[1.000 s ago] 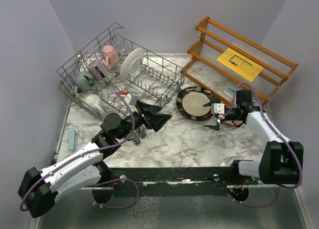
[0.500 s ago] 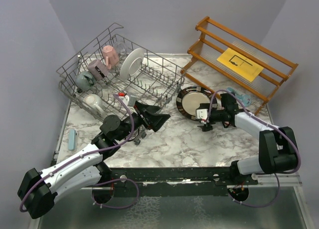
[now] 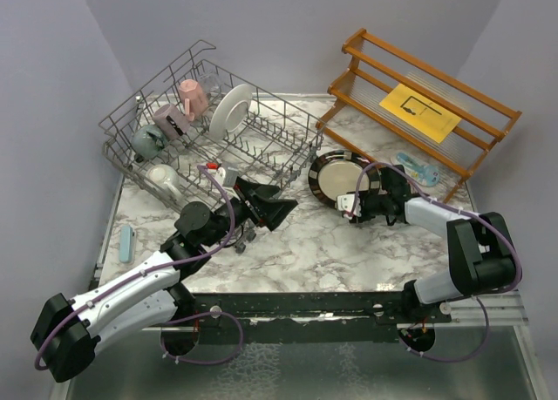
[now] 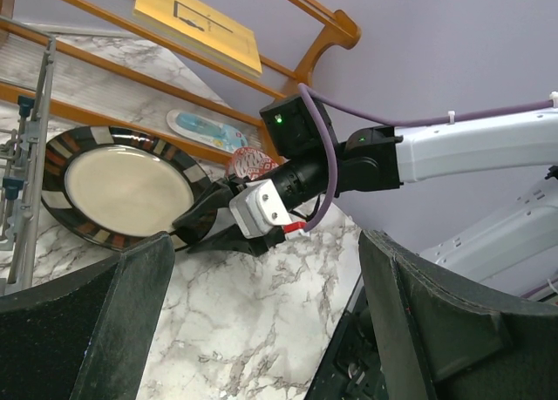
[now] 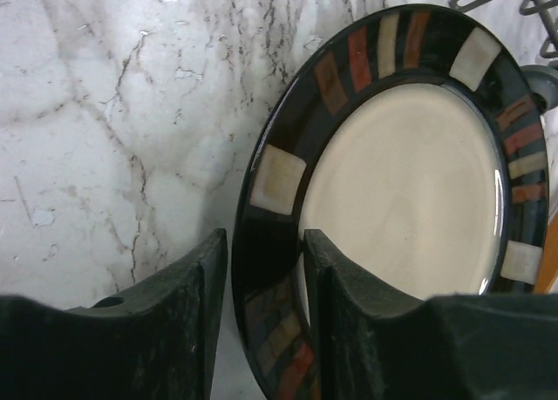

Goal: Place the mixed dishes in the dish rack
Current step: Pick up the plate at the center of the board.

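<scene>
The black-rimmed plate (image 3: 336, 180) (image 5: 410, 182) (image 4: 126, 186), cream in the middle, lies flat on the marble by the right end of the dish rack (image 3: 261, 134). My right gripper (image 3: 351, 201) (image 5: 266, 243) straddles its near rim, one finger on the cream face and one outside, closing on it. My left gripper (image 3: 277, 204) (image 4: 266, 269) hangs open over the marble, left of the plate, holding nothing. In the rack sit a pink mug (image 3: 193, 95), a mauve mug (image 3: 167, 119), a grey-teal mug (image 3: 146, 140), a cream mug (image 3: 164, 178) and a white plate (image 3: 233, 111).
An orange-brown wooden shelf (image 3: 427, 104) with a yellow paper sheet (image 3: 420, 112) stands at the back right. A blue patterned dish (image 3: 414, 166) lies at its foot, a red patterned bowl (image 4: 253, 163) beside it. A pale blue object (image 3: 126, 241) lies at the left table edge.
My right arm has reached left to the plate's rim and its jaws are closing from wide open onto it. The left arm has not moved.
</scene>
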You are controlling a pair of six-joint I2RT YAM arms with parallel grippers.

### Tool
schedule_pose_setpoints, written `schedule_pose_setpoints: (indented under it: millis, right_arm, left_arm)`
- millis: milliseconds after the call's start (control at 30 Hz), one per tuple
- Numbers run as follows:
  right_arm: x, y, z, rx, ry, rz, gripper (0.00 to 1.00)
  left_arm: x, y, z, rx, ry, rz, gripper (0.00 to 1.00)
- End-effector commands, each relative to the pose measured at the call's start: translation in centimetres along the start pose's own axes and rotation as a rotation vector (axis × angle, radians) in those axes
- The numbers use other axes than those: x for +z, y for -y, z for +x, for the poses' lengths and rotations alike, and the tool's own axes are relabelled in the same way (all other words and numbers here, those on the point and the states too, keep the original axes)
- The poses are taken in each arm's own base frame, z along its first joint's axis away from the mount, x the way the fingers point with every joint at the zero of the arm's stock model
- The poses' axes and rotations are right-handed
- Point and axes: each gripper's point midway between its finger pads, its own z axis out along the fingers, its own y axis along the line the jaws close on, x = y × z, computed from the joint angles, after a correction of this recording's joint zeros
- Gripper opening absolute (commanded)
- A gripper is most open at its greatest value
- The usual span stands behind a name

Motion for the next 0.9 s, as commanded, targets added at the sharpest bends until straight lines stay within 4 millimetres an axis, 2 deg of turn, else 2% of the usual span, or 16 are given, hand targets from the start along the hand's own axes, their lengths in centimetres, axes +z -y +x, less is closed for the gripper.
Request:
schedule_pose_setpoints:
  millis: [0,167,400,533,667,867]
  right_arm:
    - [0.1,-0.5,0.7,-0.029,-0.037,-0.006,0.35]
    - [-0.4,-1.1,0.1,-0.060,-0.024,-0.017,0.19]
    - [-1.8,-0.9,-2.3,-0.085,0.035,-0.009,0.13]
    - [-2.7,-0.6,-3.4,-0.097,0.053,0.007,0.05]
    - [-3.8,0.3,-4.7,-0.070,0.066,0.028,0.01]
    - [-5.8,3.4,-7.2,0.052,0.088,0.060,0.01]
  left_arm:
    - [0.0,0.4,-0.9,0.018,0.044,0.014,0.89]
    - [-0.1,0.4,-0.9,0.018,0.045,0.014,0.89]
    - [-0.1,0.5,-0.9,0.018,0.043,0.017,0.89]
    - [-0.1,0.4,-0.8,0.020,0.039,0.018,0.89]
    - [0.0,0.5,-0.7,0.036,0.027,0.022,0.89]
    - [0.4,0.8,-0.8,0.127,-0.004,0.042,0.90]
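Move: My open right fingers straddle the near-right rim of the dark-rimmed plate at the centre of the board; its middle lies roughly 7 cm ahead and 6 cm to the left, about level with the fingertips. The red bowl sits some 12 cm to my right hand's right and 1 cm ahead, the blue dish about 10 cm ahead and 16 cm right. From my raised left hand, the plate's middle is roughly 16 cm ahead, 19 cm right and 26 cm below. My right hand closes its fingers on the near-right rim, one pad inside the plate and one outside, easing barely forward as they shut. Gripping the rim, I then lift about 5 cm while drawing back some 2 cm towards my base, picking up speed, the wrist holding nearly the same slant. ##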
